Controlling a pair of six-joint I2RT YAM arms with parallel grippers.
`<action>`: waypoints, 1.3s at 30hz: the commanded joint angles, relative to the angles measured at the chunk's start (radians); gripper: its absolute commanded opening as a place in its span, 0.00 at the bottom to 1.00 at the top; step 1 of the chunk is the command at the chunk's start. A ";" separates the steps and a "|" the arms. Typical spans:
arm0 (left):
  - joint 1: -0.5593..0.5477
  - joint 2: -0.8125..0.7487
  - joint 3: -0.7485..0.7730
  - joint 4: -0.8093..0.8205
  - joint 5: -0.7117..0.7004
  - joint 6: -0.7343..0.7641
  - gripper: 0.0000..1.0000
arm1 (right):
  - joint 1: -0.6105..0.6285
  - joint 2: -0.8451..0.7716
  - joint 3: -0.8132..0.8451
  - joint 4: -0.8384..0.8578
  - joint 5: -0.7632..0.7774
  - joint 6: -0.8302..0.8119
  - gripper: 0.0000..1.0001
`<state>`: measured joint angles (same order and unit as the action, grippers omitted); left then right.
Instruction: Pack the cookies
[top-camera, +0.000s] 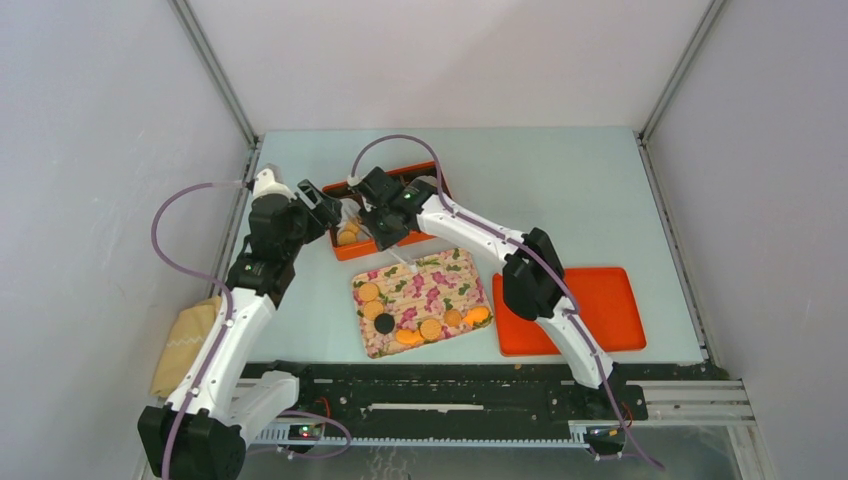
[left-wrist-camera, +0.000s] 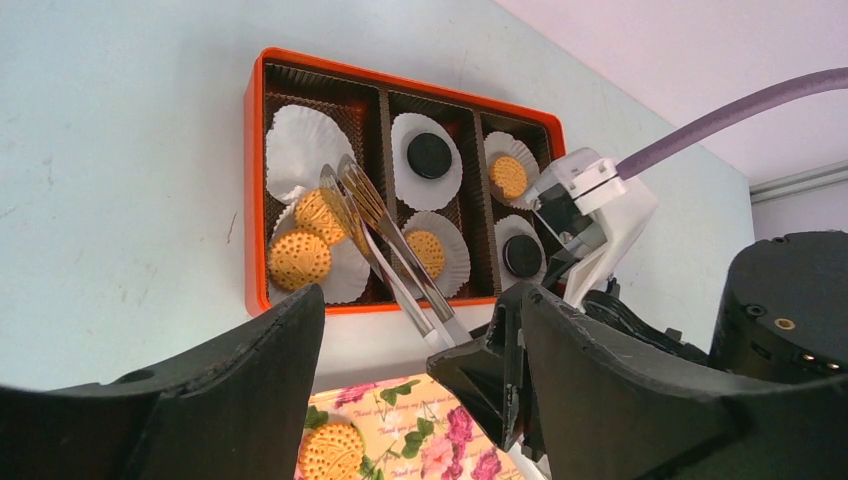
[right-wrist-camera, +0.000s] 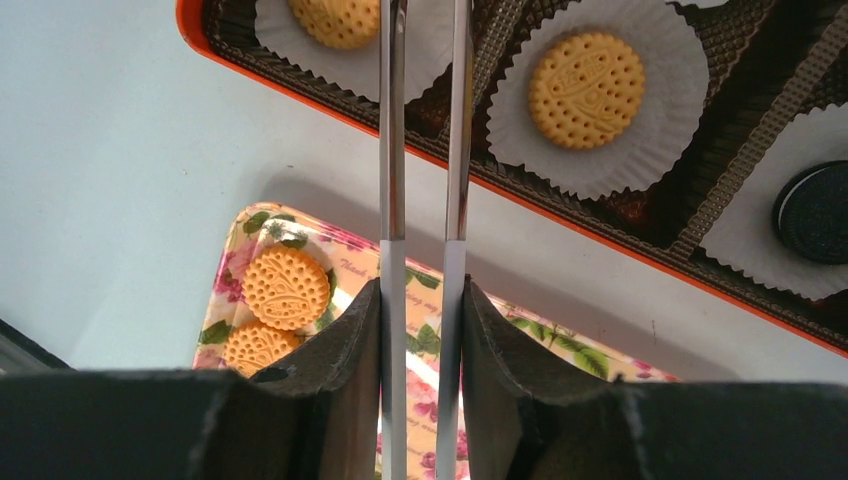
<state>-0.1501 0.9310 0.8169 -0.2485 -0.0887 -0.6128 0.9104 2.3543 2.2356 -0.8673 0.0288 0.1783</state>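
Golden cookies (top-camera: 369, 291) and one dark cookie lie on the floral tray (top-camera: 455, 265). More cookies sit in white paper liners inside the orange box (left-wrist-camera: 250, 200): golden ones (left-wrist-camera: 299, 259) and dark ones (left-wrist-camera: 428, 155). My right gripper (right-wrist-camera: 422, 300) is shut on metal tongs (right-wrist-camera: 392, 150), which reach over the box. In the left wrist view the tong tips lie against a tilted golden cookie (left-wrist-camera: 318, 213) in the left compartment; I cannot tell whether they pinch it. My left gripper (left-wrist-camera: 410, 310) hangs open and empty at the left end of the box.
An orange lid (top-camera: 600, 300) lies to the right of the floral tray. A beige cloth (top-camera: 185, 345) sits at the table's left edge beside the left arm. The right arm stretches diagonally over the floral tray's far corner.
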 joint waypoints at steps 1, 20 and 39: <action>0.004 -0.021 -0.010 0.015 0.016 0.002 0.77 | -0.003 -0.091 0.035 0.068 0.010 0.007 0.31; 0.004 -0.008 -0.001 0.006 0.021 0.005 0.77 | -0.046 -0.087 0.041 0.022 -0.091 0.039 0.40; 0.004 -0.039 -0.018 0.007 0.027 0.004 0.77 | 0.008 -0.058 0.040 -0.068 -0.048 0.058 0.57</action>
<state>-0.1501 0.9215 0.8169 -0.2493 -0.0734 -0.6125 0.9146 2.3169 2.2223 -0.9100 -0.0273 0.2226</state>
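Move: The right hand holds the nearly closed tongs; the farther of two cookies in the box's near-left compartment lies about 6 cm ahead, 8 cm left and 8 cm below it. Its twin sits some 2 cm nearer and 1 cm farther left, and the middle cookie about 7 cm ahead and 2 cm right of the hand. From the idle left hand the farther cookie is roughly 7 cm ahead, 4 cm right and 21 cm down. Right hand raises tongs some 4 cm, then lowers and draws them back 4 cm, opening above the cookies. ##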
